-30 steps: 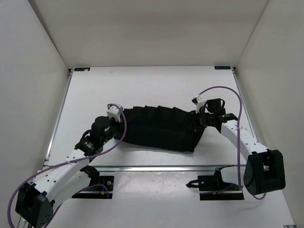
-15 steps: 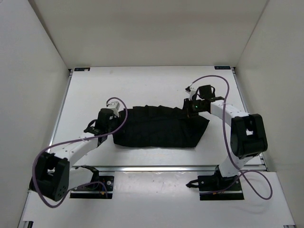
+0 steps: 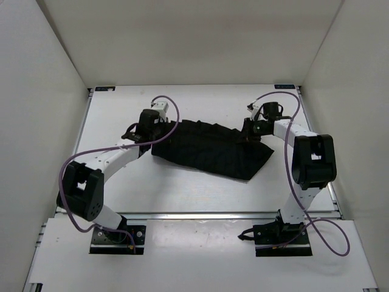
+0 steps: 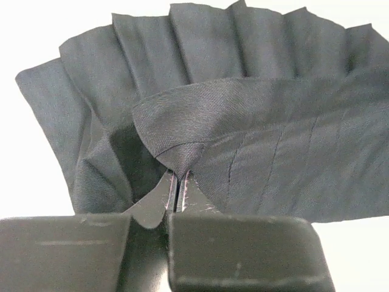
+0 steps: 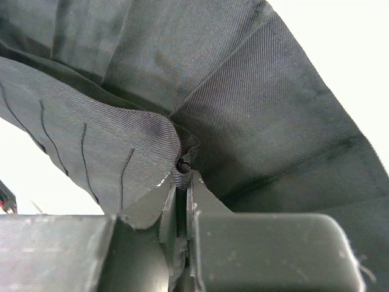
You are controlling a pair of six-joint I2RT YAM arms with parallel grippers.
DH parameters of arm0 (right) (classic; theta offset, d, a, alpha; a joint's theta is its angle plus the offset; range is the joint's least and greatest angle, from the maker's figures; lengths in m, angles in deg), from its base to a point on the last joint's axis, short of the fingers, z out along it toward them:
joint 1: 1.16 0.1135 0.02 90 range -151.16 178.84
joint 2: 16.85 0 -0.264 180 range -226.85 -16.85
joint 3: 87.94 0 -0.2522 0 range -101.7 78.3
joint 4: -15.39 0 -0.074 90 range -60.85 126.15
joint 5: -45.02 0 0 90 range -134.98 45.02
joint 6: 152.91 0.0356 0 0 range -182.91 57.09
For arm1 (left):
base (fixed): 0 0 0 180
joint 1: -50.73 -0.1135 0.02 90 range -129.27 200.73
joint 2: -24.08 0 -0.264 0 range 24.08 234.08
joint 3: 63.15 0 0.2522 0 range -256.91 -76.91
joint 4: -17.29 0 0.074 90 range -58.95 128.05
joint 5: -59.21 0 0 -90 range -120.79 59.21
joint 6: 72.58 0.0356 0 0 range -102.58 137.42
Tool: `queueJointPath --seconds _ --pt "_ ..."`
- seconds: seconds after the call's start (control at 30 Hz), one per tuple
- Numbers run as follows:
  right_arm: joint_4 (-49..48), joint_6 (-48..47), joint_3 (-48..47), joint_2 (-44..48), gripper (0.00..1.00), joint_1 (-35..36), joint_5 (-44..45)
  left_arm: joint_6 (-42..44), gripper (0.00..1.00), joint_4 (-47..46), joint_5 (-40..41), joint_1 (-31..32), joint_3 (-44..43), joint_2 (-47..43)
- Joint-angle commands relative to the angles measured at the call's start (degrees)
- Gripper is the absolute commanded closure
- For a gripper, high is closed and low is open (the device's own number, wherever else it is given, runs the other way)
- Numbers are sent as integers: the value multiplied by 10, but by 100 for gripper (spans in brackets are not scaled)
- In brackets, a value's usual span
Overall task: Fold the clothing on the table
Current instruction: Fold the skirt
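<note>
The clothing (image 3: 213,149) is a black pleated garment lying across the middle of the white table (image 3: 121,182). My left gripper (image 3: 163,129) is shut on its left corner, and the left wrist view shows a fold of the clothing (image 4: 243,140) pinched between the jaws of that gripper (image 4: 177,180). My right gripper (image 3: 248,134) is shut on the upper right corner. In the right wrist view the clothing (image 5: 243,103) bunches into the jaws of the right gripper (image 5: 183,175). Both held corners lie toward the far side of the garment.
White walls stand close around the table on three sides. A metal rail (image 3: 200,214) runs along the table's near edge, with the two black base plates (image 3: 118,238) (image 3: 282,238) below it. Purple cables loop from both wrists.
Both arms have moved away from the near edge toward the far side, carrying the garment's corners with them. The clothing has shifted farther back and its near edge now slants.
</note>
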Motion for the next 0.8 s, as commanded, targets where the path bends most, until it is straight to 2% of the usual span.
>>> queueJointPath --seconds 0.0,0.13,0.23,0.27,0.33,0.43,0.5,0.6,0.67,0.77 --pt "-15 -5 -33 19 100 -37 34 41 100 -18 59 -15 -69 21" --pt "-1 0 -93 -11 100 -39 18 45 100 -26 41 -23 -128 76" --pt "34 -21 -191 -38 99 -35 52 44 100 -41 35 -32 -173 103" --pt "55 -22 -251 -49 100 -35 56 45 100 -49 35 -36 -193 110" --pt "86 -24 -367 -70 100 -37 52 63 100 -90 33 -39 -221 111" --pt "85 -20 -468 -58 100 -37 40 95 100 -148 35 -36 -256 87" --pt "73 -21 -491 -24 100 -40 48 120 100 -181 35 -32 -264 56" --pt "58 -35 -460 64 100 -31 71 157 100 -209 42 -21 -252 -39" --pt "40 -73 -405 155 100 -13 106 197 100 -238 57 4 -203 -104" --pt "-27 -87 -201 280 100 5 133 202 100 -245 66 30 -78 -213"
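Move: Each gripper already holds one end of the skirt's waistband, just above the table. The body of the crumpled skirt centres about 18 cm to the left hand's right and 5 cm nearer the base, some 8 cm below; from the right hand it is some 13 cm left, 7 cm back and 5 cm lower. The scalloped far edge lies 4 cm ahead and 11 cm right of the left hand. The skirt's near corner lies about 18 cm straight back from the right hand, its loose right-hand corner 10 cm right and 6 cm back. Forward and then steeply up, both arms fling the skirt off the table together, each keeping its pinch on its waistband end. They reach some 13 cm ahead, the left staying lower at first, then swing back 8–9 cm while still climbing fast, about 30 cm higher in all, the fingers tipping up by roughly 50 degrees. ##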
